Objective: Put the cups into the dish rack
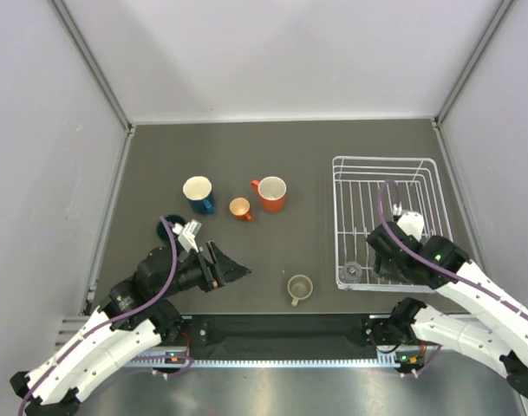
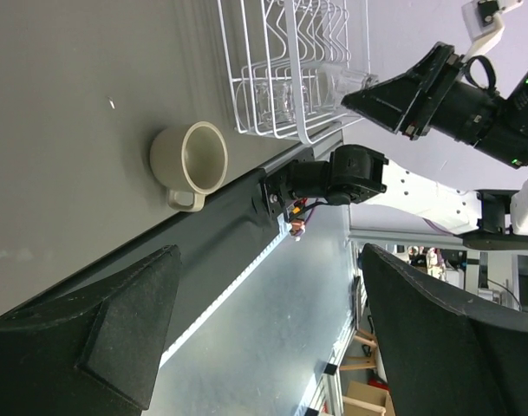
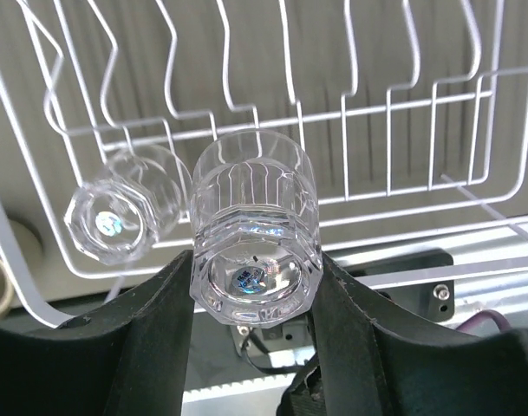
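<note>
The white wire dish rack (image 1: 417, 179) stands at the right. My right gripper (image 1: 378, 257) is over its near left corner, shut on a clear glass (image 3: 255, 230), base toward the camera, above the rack bars (image 3: 394, 130). A second clear glass (image 3: 116, 212) lies in the rack (image 1: 353, 271). My left gripper (image 1: 237, 271) is open and empty, pointing at the beige mug (image 1: 299, 289), which lies ahead of it (image 2: 192, 159). The blue mug (image 1: 198, 194), tiny orange cup (image 1: 240, 208) and large orange mug (image 1: 271, 193) stand mid-table. The dark green cup (image 1: 168, 227) is partly hidden by my left arm.
Grey walls close in the dark table on the left, back and right. A metal rail (image 1: 281, 362) runs along the near edge between the arm bases. In the left wrist view the rack (image 2: 290, 69) and the right gripper (image 2: 376, 95) show beyond the beige mug.
</note>
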You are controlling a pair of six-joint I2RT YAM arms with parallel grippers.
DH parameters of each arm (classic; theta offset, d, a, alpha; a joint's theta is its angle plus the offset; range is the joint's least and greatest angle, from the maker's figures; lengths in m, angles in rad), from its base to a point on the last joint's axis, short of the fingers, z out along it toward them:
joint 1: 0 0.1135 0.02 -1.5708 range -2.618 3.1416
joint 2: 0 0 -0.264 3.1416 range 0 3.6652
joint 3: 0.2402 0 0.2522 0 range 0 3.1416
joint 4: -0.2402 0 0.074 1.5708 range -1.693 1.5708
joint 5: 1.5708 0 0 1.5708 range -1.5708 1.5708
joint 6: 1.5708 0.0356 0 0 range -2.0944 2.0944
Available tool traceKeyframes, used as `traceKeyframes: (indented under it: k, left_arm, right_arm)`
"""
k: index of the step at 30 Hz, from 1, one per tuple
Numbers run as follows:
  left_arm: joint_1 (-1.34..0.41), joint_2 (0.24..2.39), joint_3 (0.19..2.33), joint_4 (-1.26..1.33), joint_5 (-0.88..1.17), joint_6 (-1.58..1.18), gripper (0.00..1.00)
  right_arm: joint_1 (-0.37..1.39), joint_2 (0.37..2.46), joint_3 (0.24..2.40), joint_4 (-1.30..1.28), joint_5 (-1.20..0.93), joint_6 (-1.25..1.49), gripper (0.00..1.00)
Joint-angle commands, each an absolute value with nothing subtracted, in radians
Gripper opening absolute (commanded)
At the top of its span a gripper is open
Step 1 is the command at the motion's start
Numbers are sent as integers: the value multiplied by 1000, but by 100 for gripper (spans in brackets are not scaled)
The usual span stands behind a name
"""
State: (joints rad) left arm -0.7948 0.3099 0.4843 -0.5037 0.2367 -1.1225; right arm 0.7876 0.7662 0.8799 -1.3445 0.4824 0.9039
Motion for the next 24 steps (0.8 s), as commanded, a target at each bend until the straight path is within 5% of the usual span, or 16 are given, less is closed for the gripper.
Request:
traceKeyframes:
  k: [1, 12, 24]
  left_arm:
    - [-798, 308, 508, -515, 230, -1101, 89]
    - [-798, 301, 477, -497, 219, -1112, 89]
    - [-798, 337, 486, -506, 227, -1106, 89]
  right_arm:
    - [775, 747, 864, -1414, 431, 870, 0]
    - [775, 819, 761, -1278, 327, 802, 1]
    - [770, 888, 735, -1174, 313, 784, 29]
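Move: The right hand holds a glass over the near left part of the dish rack; the free spot for it is about 8 cm below, 2 cm back and 3 cm left. The glass already racked lies some 10 cm left, 1 cm back and 8 cm down; the beige mug stands about 26 cm left, 4 cm back and 12 cm down. For the left hand the spot is roughly 40 cm right, level ahead, 14 cm below. Right hand, keeping its grip, lowers the glass about 5 cm beside the racked one, easing back-left, tipping down. ##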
